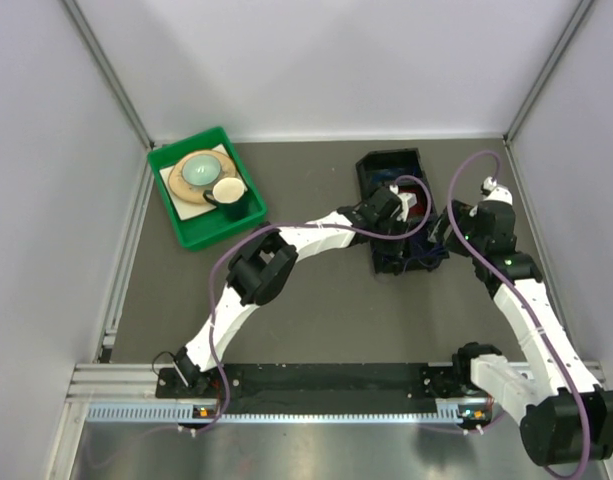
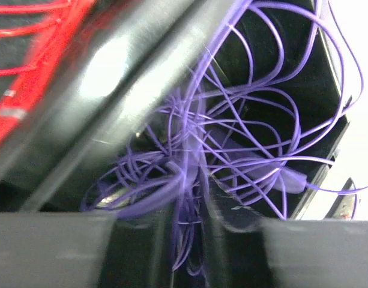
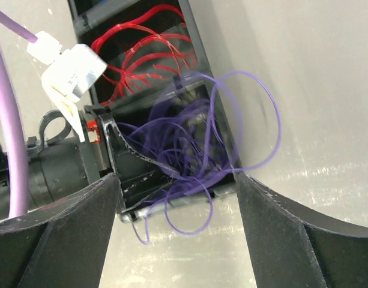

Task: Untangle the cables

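A black divided box (image 1: 390, 162) holds the cables. Purple cables (image 2: 244, 138) fill one compartment in a loose tangle, and red cables (image 2: 33, 36) lie in the compartment beyond the divider (image 2: 111, 78). My left gripper (image 2: 187, 252) is down in the purple compartment (image 1: 394, 206), its jaws a narrow gap apart with blurred purple strands hanging loosely through. My right gripper (image 3: 179, 186) hovers open just outside the box's right wall. Purple loops (image 3: 190, 144) spill over that wall towards it, and nothing is between its fingers. Red cables (image 3: 141, 54) show further back.
A green bin (image 1: 176, 215) with a plate and round pieces stands at the back left. White walls close the table on three sides. An aluminium rail (image 1: 286, 385) with the arm bases runs along the near edge.
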Robot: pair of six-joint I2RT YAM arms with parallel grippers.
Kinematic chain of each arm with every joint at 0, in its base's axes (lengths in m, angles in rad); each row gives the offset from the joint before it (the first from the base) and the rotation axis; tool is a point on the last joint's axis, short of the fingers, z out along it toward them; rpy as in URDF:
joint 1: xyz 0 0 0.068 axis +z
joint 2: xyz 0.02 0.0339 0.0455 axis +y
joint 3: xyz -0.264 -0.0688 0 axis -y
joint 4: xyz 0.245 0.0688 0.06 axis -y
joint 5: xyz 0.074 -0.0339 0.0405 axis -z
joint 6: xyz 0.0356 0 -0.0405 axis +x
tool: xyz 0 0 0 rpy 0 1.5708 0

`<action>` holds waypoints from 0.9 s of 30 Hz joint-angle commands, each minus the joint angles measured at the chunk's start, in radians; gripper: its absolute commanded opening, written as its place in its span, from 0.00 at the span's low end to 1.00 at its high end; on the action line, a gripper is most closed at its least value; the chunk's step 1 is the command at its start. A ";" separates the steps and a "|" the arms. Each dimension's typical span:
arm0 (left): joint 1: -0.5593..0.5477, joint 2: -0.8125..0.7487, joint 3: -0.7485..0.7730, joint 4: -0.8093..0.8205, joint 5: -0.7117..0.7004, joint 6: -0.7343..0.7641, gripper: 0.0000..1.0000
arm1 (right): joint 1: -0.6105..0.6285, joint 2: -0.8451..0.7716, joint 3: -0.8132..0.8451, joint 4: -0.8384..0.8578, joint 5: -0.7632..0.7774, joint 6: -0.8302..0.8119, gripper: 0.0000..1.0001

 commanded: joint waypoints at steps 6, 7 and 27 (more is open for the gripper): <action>-0.006 -0.086 -0.028 -0.105 -0.046 0.072 0.40 | -0.083 0.003 0.000 0.008 -0.037 0.000 0.79; -0.008 -0.095 -0.032 -0.109 -0.049 0.075 0.40 | -0.086 0.002 0.004 0.001 -0.037 -0.004 0.79; -0.014 -0.258 -0.034 -0.148 -0.106 0.119 0.51 | -0.091 -0.012 0.020 -0.002 -0.068 -0.003 0.79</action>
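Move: The purple cable is bunched around the left fingertips in the black tray's near compartment, its middle about 2 cm back, 1 cm right and 2 cm below that hand. The red cable, in the next compartment, lies some 8 cm ahead, 2 cm right and 2 cm lower. From the right hand, the purple cable lies about 2 cm ahead, 4 cm left and 15 cm down. The left hand opens wider, eases about 3 cm left, then rises some 7 cm off the purple cable. ##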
